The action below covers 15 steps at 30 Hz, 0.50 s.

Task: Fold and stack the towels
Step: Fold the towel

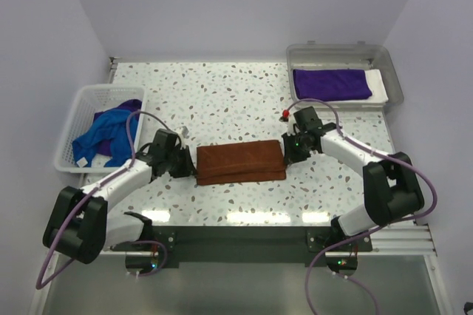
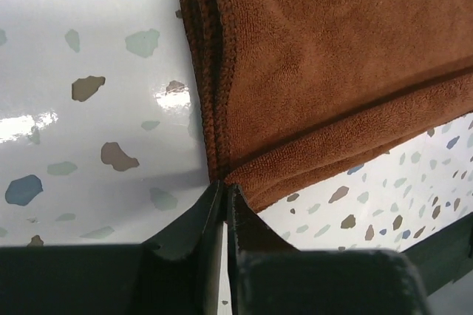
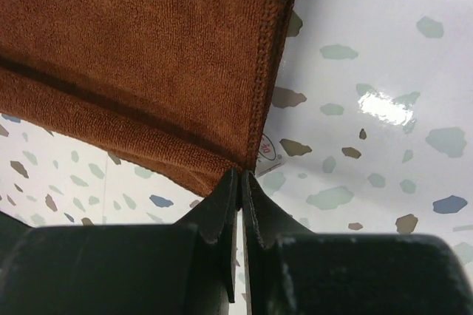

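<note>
A rust-brown towel (image 1: 240, 162) lies folded into a long strip in the middle of the table. My left gripper (image 1: 192, 167) is at its left end and my right gripper (image 1: 285, 154) is at its right end. In the left wrist view the left gripper (image 2: 224, 185) is pinched on the near corner of the towel (image 2: 332, 71). The right wrist view shows the right gripper (image 3: 241, 174) shut on the other near corner of the towel (image 3: 133, 56). A folded purple towel (image 1: 330, 83) lies in the grey tray (image 1: 392, 82). A blue towel (image 1: 100, 134) and another purple towel (image 1: 129, 106) are crumpled in the white basket (image 1: 85, 100).
The basket stands at the table's left edge and the tray at the back right, lined with a white sheet (image 1: 378, 82). A small red object (image 1: 284, 114) is part of the right arm. White walls close in three sides.
</note>
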Available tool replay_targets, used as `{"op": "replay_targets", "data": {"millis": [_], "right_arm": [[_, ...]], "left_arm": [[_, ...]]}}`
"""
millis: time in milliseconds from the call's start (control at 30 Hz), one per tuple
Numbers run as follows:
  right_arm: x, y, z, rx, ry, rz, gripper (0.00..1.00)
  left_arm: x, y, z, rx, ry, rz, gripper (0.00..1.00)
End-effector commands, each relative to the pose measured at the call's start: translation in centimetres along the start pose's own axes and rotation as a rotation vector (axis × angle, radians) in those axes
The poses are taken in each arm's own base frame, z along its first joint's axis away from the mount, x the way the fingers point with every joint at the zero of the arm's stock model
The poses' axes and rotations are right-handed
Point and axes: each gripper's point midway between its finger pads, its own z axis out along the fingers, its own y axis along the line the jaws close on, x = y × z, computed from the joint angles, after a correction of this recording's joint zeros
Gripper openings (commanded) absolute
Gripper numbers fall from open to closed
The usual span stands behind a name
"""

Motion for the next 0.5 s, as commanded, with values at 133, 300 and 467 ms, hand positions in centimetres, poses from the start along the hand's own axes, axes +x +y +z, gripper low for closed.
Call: {"op": "replay_targets", "data": {"millis": [133, 300, 467], "right_arm": [[-0.7, 2.1, -2.3, -0.026, -0.047, -0.028, 0.34], [-2.3, 4.3, -5.6, -0.045, -0.131, -0.059, 0.38], [-4.9, 6.6, -6.7, -0.104, -0.231, -0.035, 0.37]], "left_arm": [[-1.7, -1.0, -2.0, -0.018, -0.085, 0.001, 0.42], [-3.7, -3.1, -5.4, -0.013, -0.167, 0.02, 0.7], [-6.7, -7.9, -7.5, 0.096, -0.249, 0.034, 0.71]]}}
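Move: Both hands already hold the brown towel's folded-over edge near its two near corners, just above the table. The towel's middle is about 12 cm to the left hand's right and 4 cm ahead, and some 12 cm to the right hand's left and 2 cm ahead. The white basket lies roughly 26 cm left and 16 cm ahead of the left hand; the grey tray is about 30 cm ahead and 17 cm right of the right hand. Both hands let go of the towel's folded-over edge, the left fingers opening wide and the right ones to about a third, while the hands stay low and the right one eases back about a centimetre. They then lift clear, the left some 9 cm almost straight up and the right some 8 cm up while swinging about 3 cm to its left, in over the towel, both wrists tipping the fingers up and outward by about 10 degrees. ##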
